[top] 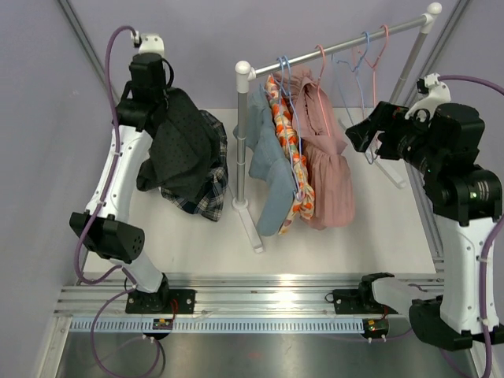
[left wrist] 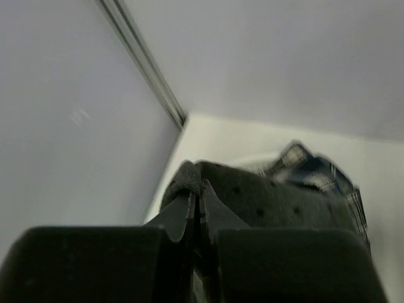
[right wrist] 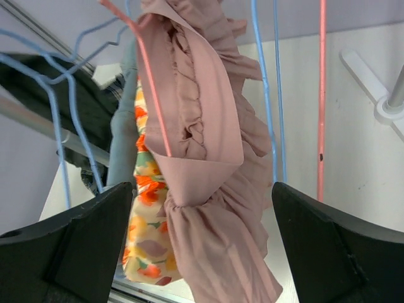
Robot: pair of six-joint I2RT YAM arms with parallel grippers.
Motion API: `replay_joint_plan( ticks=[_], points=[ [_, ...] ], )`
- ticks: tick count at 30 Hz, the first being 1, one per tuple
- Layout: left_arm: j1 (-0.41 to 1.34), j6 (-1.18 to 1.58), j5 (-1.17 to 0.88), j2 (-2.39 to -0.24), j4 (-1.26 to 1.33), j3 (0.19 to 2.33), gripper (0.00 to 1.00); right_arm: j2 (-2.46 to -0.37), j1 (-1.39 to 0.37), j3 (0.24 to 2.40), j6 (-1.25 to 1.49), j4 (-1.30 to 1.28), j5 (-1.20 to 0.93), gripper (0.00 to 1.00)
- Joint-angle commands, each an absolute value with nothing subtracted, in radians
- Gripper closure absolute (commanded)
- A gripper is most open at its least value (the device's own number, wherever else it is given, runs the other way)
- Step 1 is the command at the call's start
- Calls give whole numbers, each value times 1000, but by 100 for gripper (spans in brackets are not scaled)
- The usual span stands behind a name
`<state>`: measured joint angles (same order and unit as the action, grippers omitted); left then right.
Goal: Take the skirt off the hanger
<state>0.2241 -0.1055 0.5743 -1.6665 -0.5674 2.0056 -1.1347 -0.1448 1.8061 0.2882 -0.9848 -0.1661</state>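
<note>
My left gripper (top: 153, 88) is raised at the back left, shut on a dark dotted skirt (top: 185, 150) that hangs from it, off the rack. In the left wrist view the fingertips (left wrist: 197, 189) pinch the edge of that dark skirt (left wrist: 278, 196). A pink skirt (top: 327, 165) hangs on a pink hanger (right wrist: 151, 95) from the rail (top: 339, 43), beside a floral skirt (top: 291, 157) and a blue skirt (top: 268, 173). My right gripper (top: 364, 130) is open just right of the pink skirt. In the right wrist view the pink skirt (right wrist: 208, 126) lies ahead, between the wide-apart jaws of the gripper (right wrist: 202, 189).
A plaid garment (top: 206, 197) lies under the dark skirt. Empty blue hangers (right wrist: 265, 95) and an empty pink hanger (right wrist: 322, 95) hang right of the pink skirt. The rack's left post (top: 242, 142) and right foot (right wrist: 372, 82) stand on the white table.
</note>
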Motion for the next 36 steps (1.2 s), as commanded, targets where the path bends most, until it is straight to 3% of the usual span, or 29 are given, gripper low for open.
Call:
replay_joint_plan(
  ticks=[1,2,3,4,10,25,29,30,32,33,34,36],
  points=[
    [203,101,394,-1660,-517,1841,95,-1060,-146,1854,285,-968,-239,1],
    [202,139,349,-1649,-502,1741,84,-1045,-146,1861,290,-960,-282,1],
    [201,156,324,-1644,-479,1703,64,-1037,-146,1862,291,-945,-319,1],
    [202,169,305,-1646,-476,1672,2,-1032,-146,1852,294,-901,-359,0],
    [227,225,301,-1505,-531,1536,1,-1100,-144,1795,348,-735,-537,1],
    [327,348,241,-803,-652,922,1,-1446,-195,1933,288,-655,-491,4],
    [350,364,261,-752,-669,874,1,-1463,-215,1930,307,-641,-474,43],
    [362,365,277,-752,-673,882,1,-1459,-218,1927,311,-638,-469,59],
    [396,371,305,-761,-670,877,1,-1447,-221,1910,318,-630,-453,77],
    [408,373,305,-765,-672,884,1,-1442,-221,1901,318,-632,-443,95],
    [414,373,307,-773,-670,884,1,-1434,-219,1901,314,-637,-433,100],
    [431,376,314,-773,-666,885,1,-1421,-219,1907,298,-655,-407,100]
  ],
)
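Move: The left hand holds the dark dotted garment's end high above the basket, whose middle lies roughly 34 cm below it, 3 cm back and 7 cm right; the plaid garment there is about 4 cm back and 12 right. For the empty right hand, the pink garment's hanger is some 10 cm ahead, 9 left, at its own height, the pink garment 15 cm lower. An empty blue hanger stands about 12 ahead, 1 left, the floral garment 7 ahead, 15 left. Down fast by about 19 cm over the basket, the left hand opens wide and lets go of the dotted garment, then draws back some 23 cm, rising and sinking again. The right, open, backs off while rising and swinging left, then reaches forward and down, turning 20 degrees counter-clockwise, and shuts on the pink garment's hanger wire. ##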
